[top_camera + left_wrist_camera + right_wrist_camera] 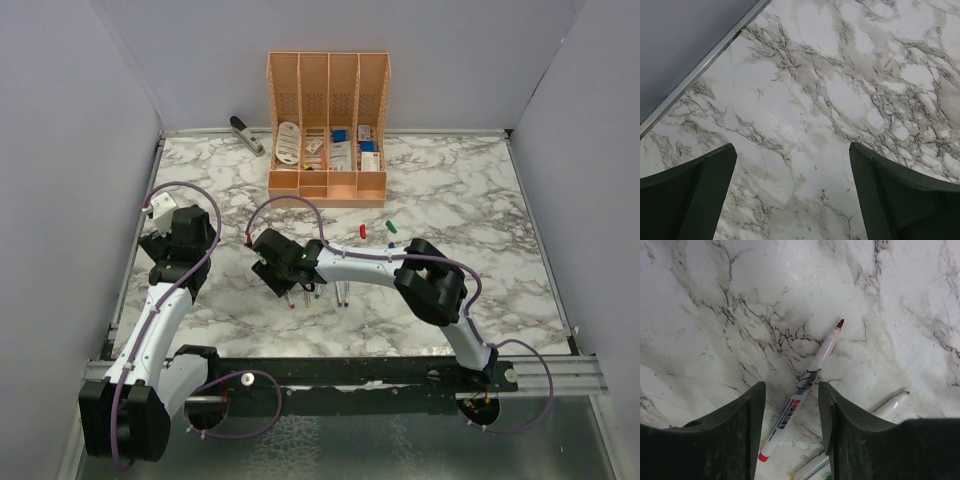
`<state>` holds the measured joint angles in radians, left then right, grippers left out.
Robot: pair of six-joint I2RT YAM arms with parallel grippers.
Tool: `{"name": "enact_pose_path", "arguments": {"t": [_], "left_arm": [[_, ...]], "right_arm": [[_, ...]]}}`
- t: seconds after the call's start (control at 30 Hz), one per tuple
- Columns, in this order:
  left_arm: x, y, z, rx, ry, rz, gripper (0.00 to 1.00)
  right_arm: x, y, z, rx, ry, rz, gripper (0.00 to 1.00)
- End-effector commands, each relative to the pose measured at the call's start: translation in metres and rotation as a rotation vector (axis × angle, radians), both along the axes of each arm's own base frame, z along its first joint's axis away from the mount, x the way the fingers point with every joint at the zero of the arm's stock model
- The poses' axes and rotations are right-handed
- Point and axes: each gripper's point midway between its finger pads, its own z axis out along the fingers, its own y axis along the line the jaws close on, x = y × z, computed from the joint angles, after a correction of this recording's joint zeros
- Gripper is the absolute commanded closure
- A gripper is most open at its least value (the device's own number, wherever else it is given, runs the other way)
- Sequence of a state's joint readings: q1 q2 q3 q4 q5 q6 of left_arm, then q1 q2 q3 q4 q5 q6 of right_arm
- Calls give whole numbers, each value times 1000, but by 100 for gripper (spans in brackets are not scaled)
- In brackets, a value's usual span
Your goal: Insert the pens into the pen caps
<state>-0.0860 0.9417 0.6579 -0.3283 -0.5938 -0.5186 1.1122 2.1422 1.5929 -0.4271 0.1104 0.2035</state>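
Observation:
A whitish pen [812, 371] with a red tip and a red end lies slanted on the marble between the fingers of my right gripper [792, 392]. The jaws stand either side of it with a gap on each side, not touching it. Two more pens [891, 405] [812, 467] lie beside it to the right and below. From above, the right gripper [284, 278] hangs over the pens [342, 294] in the middle of the table. A red pen cap [363, 231] and a green one [392, 226] lie behind them. My left gripper [792, 147] is open over bare marble at the left.
An orange organiser [327, 130] with small boxes stands at the back centre, and a grey stapler [246, 134] lies to its left. The table's left rail [700, 72] and the grey wall run close to the left gripper.

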Motion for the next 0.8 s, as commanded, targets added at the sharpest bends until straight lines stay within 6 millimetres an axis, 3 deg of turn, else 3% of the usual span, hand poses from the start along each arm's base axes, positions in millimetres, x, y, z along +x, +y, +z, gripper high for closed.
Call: {"name": "enact_pose_path", "arguments": {"t": [0.0,0.13,0.27,0.37,0.43,0.5,0.67,0.77], "left_arm": [[5,-1,3,-2,-21,-17,1],[7,-2,3,-8,-26,-24,1],[8,-3,2,-5,-18,-29,1],[8,-3,2,-4,-14,-29,1],[6,-3,1,-5,-14,-28,1],[6,-3,2,-7,-19,-26,1],[6,-2,1,-8,-21,-25,2],[7,-3,1,-4,-14,-34,3]], "right_arm": [[2,-11,-11,-88,-30,-36,54],[2,-16,-15,-112,-28,-56,55],[-1,-17,-21,-120,-6,-68,67],[-4,-18,-26,-132,16,-67,70],[-6,-16,-27,-133,26,-61,81],[-7,-17,-29,-140,36,-54,98],[-8,-13,-27,-135,44,-44,99],[-4,-5,-17,-104,27,-40,99]]}}
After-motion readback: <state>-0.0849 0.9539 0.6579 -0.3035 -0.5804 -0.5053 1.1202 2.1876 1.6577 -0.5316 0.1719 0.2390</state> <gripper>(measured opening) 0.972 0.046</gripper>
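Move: The open right hand is already just over the red-ended pen, whose middle lies only about 1 cm ahead, 1 cm to the right and 1 cm lower. The yellow-ended pen runs beside it, some 5 cm farther right and level with it. The next pen lies roughly 10 cm right of the hand and 3 cm ahead. From the left hand, the red-ended pen is about 24 cm right, 5 cm back and 14 cm lower. Down and to the right, about 1 cm each way, the right hand settles over the red-ended pen with a tilt of some 5 degrees, its half-open fingers astride the barrel. It then almost stops and shuts them, easing a touch back left, and pinches the barrel a little behind the middle, towards the red end. ##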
